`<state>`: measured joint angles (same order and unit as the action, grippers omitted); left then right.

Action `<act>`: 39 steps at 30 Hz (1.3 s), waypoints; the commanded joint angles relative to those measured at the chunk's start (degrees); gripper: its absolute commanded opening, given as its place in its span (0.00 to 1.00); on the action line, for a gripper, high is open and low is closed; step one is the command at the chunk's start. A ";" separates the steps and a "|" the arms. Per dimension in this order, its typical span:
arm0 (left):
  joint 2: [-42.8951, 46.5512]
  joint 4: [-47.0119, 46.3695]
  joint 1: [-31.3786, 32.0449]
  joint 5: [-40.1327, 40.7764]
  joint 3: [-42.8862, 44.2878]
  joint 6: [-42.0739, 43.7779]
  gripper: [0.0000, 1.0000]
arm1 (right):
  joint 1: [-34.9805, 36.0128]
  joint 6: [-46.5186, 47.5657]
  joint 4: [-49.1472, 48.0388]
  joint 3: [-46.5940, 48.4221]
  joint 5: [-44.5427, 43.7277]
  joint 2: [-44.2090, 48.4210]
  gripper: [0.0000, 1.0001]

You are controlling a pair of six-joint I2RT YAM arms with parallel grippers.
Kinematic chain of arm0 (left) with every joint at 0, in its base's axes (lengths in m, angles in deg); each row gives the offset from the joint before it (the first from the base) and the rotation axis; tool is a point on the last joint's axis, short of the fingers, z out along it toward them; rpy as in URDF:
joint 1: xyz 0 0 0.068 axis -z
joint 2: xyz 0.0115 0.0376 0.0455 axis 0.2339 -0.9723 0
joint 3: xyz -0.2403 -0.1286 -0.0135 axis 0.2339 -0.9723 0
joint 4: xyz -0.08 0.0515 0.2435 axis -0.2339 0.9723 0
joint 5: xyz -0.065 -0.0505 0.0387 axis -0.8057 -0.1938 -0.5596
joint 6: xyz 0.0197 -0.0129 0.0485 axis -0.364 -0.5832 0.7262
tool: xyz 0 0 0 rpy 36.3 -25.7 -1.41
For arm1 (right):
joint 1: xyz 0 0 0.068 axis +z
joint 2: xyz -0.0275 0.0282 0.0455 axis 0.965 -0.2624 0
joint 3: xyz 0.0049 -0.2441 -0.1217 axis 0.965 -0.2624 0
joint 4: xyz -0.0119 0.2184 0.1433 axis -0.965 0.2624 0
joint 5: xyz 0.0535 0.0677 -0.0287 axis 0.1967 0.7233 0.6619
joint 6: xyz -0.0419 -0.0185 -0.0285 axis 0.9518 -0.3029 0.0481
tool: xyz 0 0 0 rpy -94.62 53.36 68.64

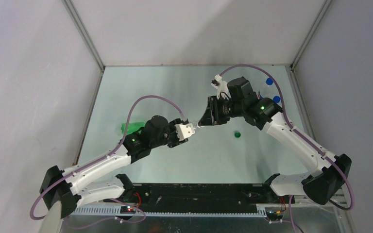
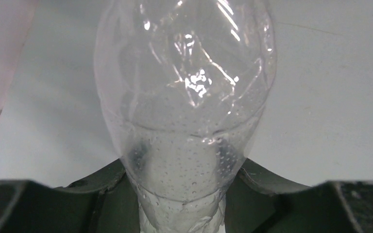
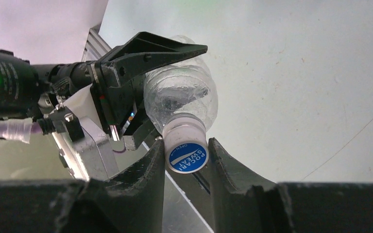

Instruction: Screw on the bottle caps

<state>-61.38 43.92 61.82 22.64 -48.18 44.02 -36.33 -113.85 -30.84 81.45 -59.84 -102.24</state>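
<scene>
My left gripper (image 1: 193, 128) is shut on the clear bottle (image 2: 184, 97), its jaws clamped on the bottle's lower body (image 2: 182, 194). The bottle is held off the table, pointing at the right gripper. A white cap (image 3: 187, 145) with a blue printed top sits on the bottle's neck. My right gripper (image 3: 187, 156) is shut on that cap, one finger on each side. In the top view the two grippers meet at mid-table, the right one (image 1: 205, 118) facing left. The green bottle (image 1: 128, 127) lies on the table behind the left arm. The dark green cap (image 1: 237, 134) rests alone on the table.
Two bright blue caps (image 1: 269, 81) (image 1: 276, 99) show at the back right, behind the right arm. Grey walls enclose the table (image 1: 175, 87) on three sides. The left arm's finger (image 3: 150, 48) fills the upper left of the right wrist view.
</scene>
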 commanded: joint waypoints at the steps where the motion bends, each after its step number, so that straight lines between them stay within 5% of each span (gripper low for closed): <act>1: 0.85 -14.64 3.39 0.89 3.52 1.47 0.00 | 0.98 -5.60 -1.32 0.23 -3.86 -0.74 0.00; 13: -3.01 8.55 -3.21 -1.85 6.08 -1.24 0.00 | -3.28 12.43 -1.98 0.26 -2.89 11.32 0.01; 27: -1.45 11.91 -7.34 -11.56 6.11 -0.35 0.00 | -2.78 28.31 -0.26 0.02 5.04 11.50 0.01; 33: 0.06 12.94 -8.36 -4.94 7.34 -2.12 0.00 | 1.84 45.77 2.98 -6.39 4.54 9.29 0.08; 39: 6.18 8.68 -8.92 9.71 4.80 -5.36 0.00 | 5.67 53.23 0.27 -12.78 -0.99 0.73 0.14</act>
<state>-60.53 57.27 53.45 20.78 -42.46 41.68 -32.42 -69.63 -29.12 71.61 -56.26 -96.29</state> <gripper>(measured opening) 0.527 0.347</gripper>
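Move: The right fingers already pinch the white cap at the mouth of the clear bottle; the mouth lies about 1 cm to their left, level and neither ahead nor back. The left hand grips the bottle's body, with the cap roughly 8 cm to its right, 4 cm ahead and 7 cm above. From the right hand, the green cap sits on the table some 19 cm right, 2 cm ahead and 22 cm below. Keeping the cap, the right hand rises rightward 5 cm, then sinks 10; the left draws the bottle left. ##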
